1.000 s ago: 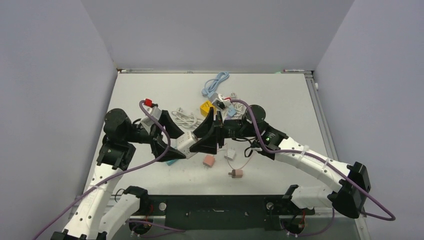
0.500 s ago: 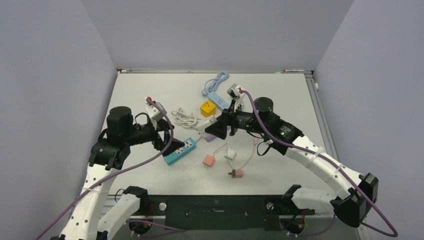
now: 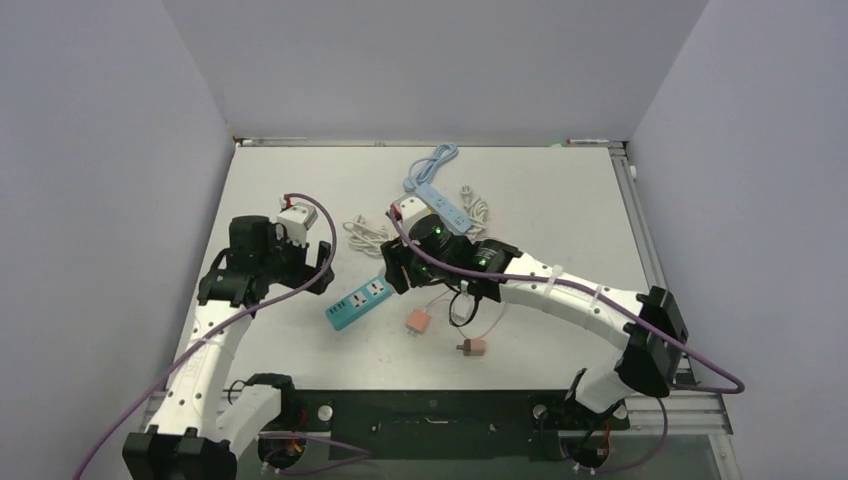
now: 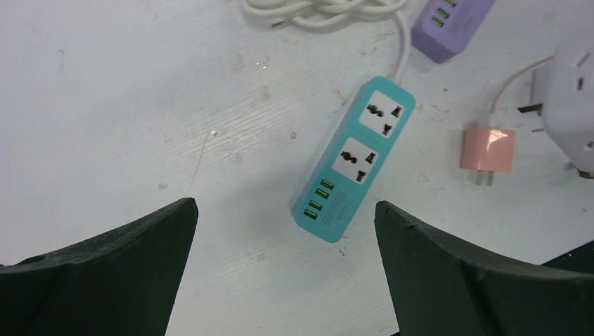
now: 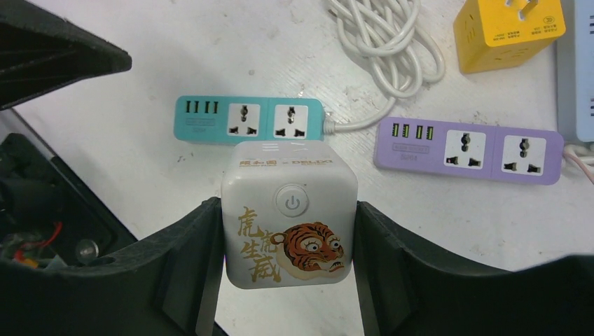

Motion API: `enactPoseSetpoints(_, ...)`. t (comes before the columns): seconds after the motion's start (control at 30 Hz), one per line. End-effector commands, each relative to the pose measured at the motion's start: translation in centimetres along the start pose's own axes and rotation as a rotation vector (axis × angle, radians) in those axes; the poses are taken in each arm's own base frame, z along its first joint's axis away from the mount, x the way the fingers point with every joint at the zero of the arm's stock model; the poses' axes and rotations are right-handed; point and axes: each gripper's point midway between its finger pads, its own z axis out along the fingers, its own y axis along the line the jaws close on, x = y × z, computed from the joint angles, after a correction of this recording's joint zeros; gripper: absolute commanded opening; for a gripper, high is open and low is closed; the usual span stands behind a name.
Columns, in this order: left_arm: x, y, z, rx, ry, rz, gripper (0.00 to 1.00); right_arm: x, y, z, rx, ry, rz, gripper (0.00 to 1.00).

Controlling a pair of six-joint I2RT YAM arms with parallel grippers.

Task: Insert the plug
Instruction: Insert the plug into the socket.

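My right gripper [image 5: 287, 210] is shut on a white cube plug [image 5: 288, 224] that has a tiger picture and a power button. It holds the plug above the table, just by the back right end of the teal power strip [image 5: 249, 119]. That strip lies flat with two sockets and several USB ports, and shows as well in the left wrist view [image 4: 354, 161] and from above [image 3: 358, 301]. My left gripper [image 4: 286, 206] is open and holds nothing. It hovers over bare table to the left of the teal strip [image 3: 322, 268].
A purple power strip [image 5: 468, 149] lies right of the teal one, with a yellow cube socket [image 5: 508, 31] and a coiled white cable [image 5: 389, 42] behind. A pink plug [image 3: 418, 321] and a brownish plug [image 3: 473, 347] lie nearer the front. A light blue strip [image 3: 432, 185] is at the back.
My left gripper has opened and drawn back to the left. The right arm swung away and has come back over the teal strip with the white cube plug in its jaws.
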Motion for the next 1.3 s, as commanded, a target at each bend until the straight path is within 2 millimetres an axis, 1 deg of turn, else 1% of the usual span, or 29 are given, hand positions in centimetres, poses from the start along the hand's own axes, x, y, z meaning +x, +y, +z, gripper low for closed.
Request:
enactPoseSetpoints(0.0,0.9,3.2,1.9,-0.109,0.090,-0.044,0.96,-2.2,0.0,0.9,0.131,-0.066,-0.040,0.05)
enactPoseSetpoints(0.1,2.1,3.9,3.3,-0.107,0.168,-0.025,0.96,-1.7,0.1,2.6,0.148,-0.047,-0.059,0.05)
enactPoseSetpoints(0.27,2.7,5.3,4.0,-0.112,0.199,0.062,0.96,-1.2,0.2,5.0,0.156,-0.023,-0.099,0.05)
enactPoseSetpoints(0.33,3.2,5.4,4.0,-0.089,0.193,0.084,0.96,-0.7,0.3,6.3,0.153,0.007,-0.114,0.05)
enactPoseSetpoints(0.37,3.5,5.4,4.1,-0.083,0.194,0.089,0.96,-0.8,0.4,6.5,0.149,0.011,-0.118,0.05)
enactPoseSetpoints(0.4,3.9,5.5,4.1,-0.076,0.199,0.091,0.96,-0.4,0.4,7.2,0.148,0.028,-0.124,0.05)
enactPoseSetpoints(0.5,5.7,5.0,4.6,-0.036,0.238,0.102,0.96,-0.2,0.7,8.1,0.142,0.040,-0.131,0.05)
enactPoseSetpoints(0.63,7.3,5.8,4.8,-0.041,0.260,0.122,0.96,-0.1,0.7,8.9,0.139,0.047,-0.147,0.05)
enactPoseSetpoints(0.73,8.5,7.1,5.0,-0.071,0.275,0.180,0.96,0.2,0.7,9.4,0.139,0.065,-0.159,0.05)
enactPoseSetpoints(0.8,9.0,7.9,4.8,-0.078,0.284,0.163,0.96,0.4,0.7,9.8,0.139,0.076,-0.167,0.05)
enactPoseSetpoints(0.97,9.3,7.9,4.5,-0.036,0.302,0.092,0.96,0.8,0.9,10.4,0.129,0.093,-0.173,0.05)
enactPoseSetpoints(1.13,9.3,6.9,4.3,0.003,0.280,0.102,0.96,1.3,0.9,10.8,0.124,0.116,-0.175,0.05)
enactPoseSetpoints(1.27,9.0,6.6,4.2,0.011,0.264,0.105,0.96,1.3,1.1,10.7,0.114,0.122,-0.171,0.05)
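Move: The right hand holds the white cube plug. The teal power strip's middle lies about 8 cm to its left, 2 cm ahead and 18 cm below; the salmon charger is roughly 4 cm right and 1 cm back, and the purple strip some 12 cm ahead and 8 cm right. From the empty left hand the teal strip is about 5 cm right, 2 cm back and 16 cm down, with the cable coil 15 cm ahead and 7 cm right. The right hand keeps its grip on the white plug and sinks about 10 cm while sliding some 6 cm left and a little forward, towards the far socket of the teal strip, its fingers tipping steeper and the descent slowing midway. Meanwhile the left hand, wide open and tilting down some 15 degrees, drops about 12 cm and shifts 7 cm left, coming down low beside the strip's USB end without touching it. ##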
